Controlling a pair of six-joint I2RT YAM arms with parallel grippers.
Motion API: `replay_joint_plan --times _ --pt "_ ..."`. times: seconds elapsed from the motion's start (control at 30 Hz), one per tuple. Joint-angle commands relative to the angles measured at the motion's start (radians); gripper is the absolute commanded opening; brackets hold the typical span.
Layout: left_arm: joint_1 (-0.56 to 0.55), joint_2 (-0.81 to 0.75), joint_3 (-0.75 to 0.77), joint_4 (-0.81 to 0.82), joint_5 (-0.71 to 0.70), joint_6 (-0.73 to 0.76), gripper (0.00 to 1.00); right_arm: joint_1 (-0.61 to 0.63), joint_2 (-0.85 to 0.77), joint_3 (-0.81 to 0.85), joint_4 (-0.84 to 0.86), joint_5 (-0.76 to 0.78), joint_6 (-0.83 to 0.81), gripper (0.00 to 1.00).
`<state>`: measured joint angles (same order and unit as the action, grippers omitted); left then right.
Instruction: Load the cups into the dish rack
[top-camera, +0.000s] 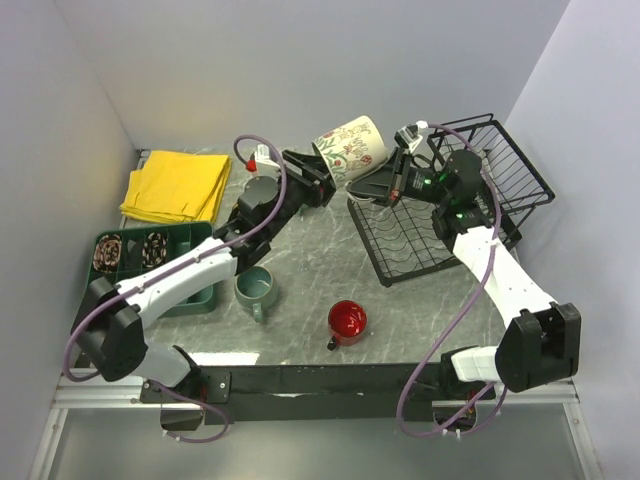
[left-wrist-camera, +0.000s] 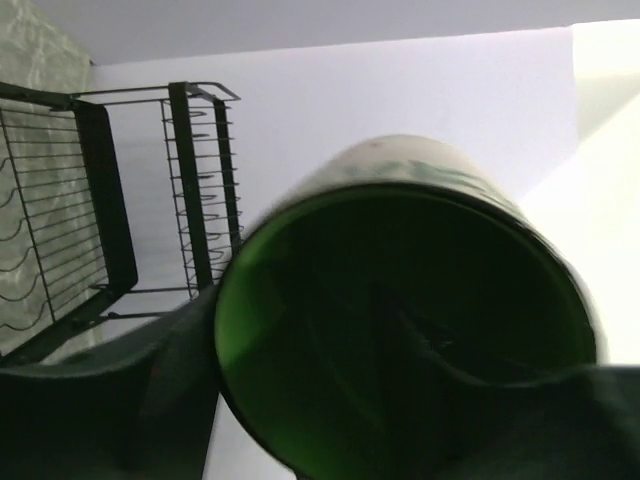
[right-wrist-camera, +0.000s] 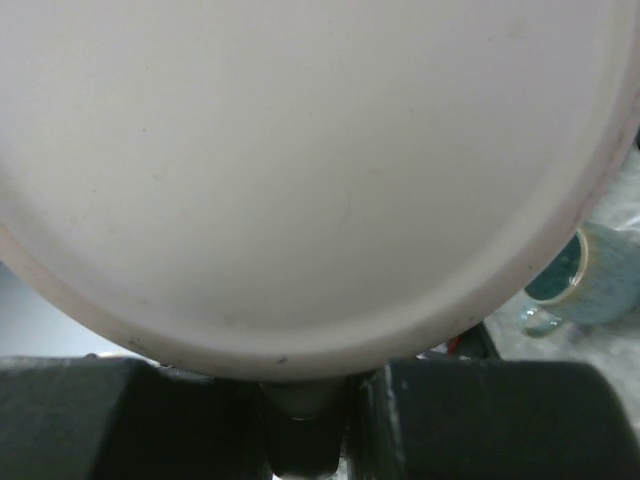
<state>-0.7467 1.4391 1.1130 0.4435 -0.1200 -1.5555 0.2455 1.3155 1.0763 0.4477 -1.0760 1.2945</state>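
Note:
A cream flowered cup (top-camera: 350, 148) with a green inside hangs tilted over the left end of the black wire dish rack (top-camera: 400, 245). My right gripper (top-camera: 398, 180) is shut on its cream handle (right-wrist-camera: 305, 400), and the cup's pale base (right-wrist-camera: 300, 170) fills that wrist view. My left gripper (top-camera: 318, 172) stands open astride the cup's rim (left-wrist-camera: 235, 300), with one finger outside and one inside the green hollow. A grey-green cup (top-camera: 256, 290) and a shiny red cup (top-camera: 346, 320) stand on the table in front.
The rack's taller wire basket (top-camera: 500, 165) rises at the far right, by the wall. A folded yellow cloth (top-camera: 178, 185) lies at the back left. A green compartment tray (top-camera: 115, 250) sits under the left arm.

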Motion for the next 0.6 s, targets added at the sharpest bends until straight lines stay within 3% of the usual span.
replay_joint_plan --times 0.0,0.2,0.33,0.57 --pt "-0.005 -0.104 -0.024 0.002 0.008 0.078 0.7 -0.044 -0.078 0.043 0.044 -0.016 -0.135 0.0" --pt "-0.006 -0.236 -0.137 -0.162 -0.001 0.14 0.83 -0.063 -0.122 0.076 -0.153 0.014 -0.355 0.0" --pt "-0.006 -0.398 -0.252 -0.227 -0.053 0.214 0.89 -0.069 -0.163 0.096 -0.334 0.088 -0.605 0.0" --pt "-0.006 -0.637 -0.358 -0.412 -0.151 0.325 0.92 -0.069 -0.258 0.022 -0.486 0.347 -0.888 0.0"
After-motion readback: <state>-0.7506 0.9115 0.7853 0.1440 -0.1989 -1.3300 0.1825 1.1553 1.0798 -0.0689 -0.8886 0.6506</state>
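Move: The big floral mug lies on its side in the air, mouth to the left: about 6 cm ahead of the right hand and 2 cm left, level with it, its handle already between those fingers. The dish rack's lower tray is some 15 cm ahead of the right hand, 17 cm right and 35 cm below; the red cup is 10 cm back, 5 cm left, equally low. From the left hand, the floral mug is about 4 cm ahead and 5 cm right, level; the teal mug is 7 cm back, 20 cm left, 35 cm down. The floral mug goes with the right hand, which keeps its pinch on the handle and carries it about 4 cm down and 4 cm right towards the rack, fingers dipping and swinging clockwise as the wrist turns through nearly 30 degrees. The left hand, already loosening at the rim, opens wide and draws clear of the mug, left and back some 12 cm, sinking late. ##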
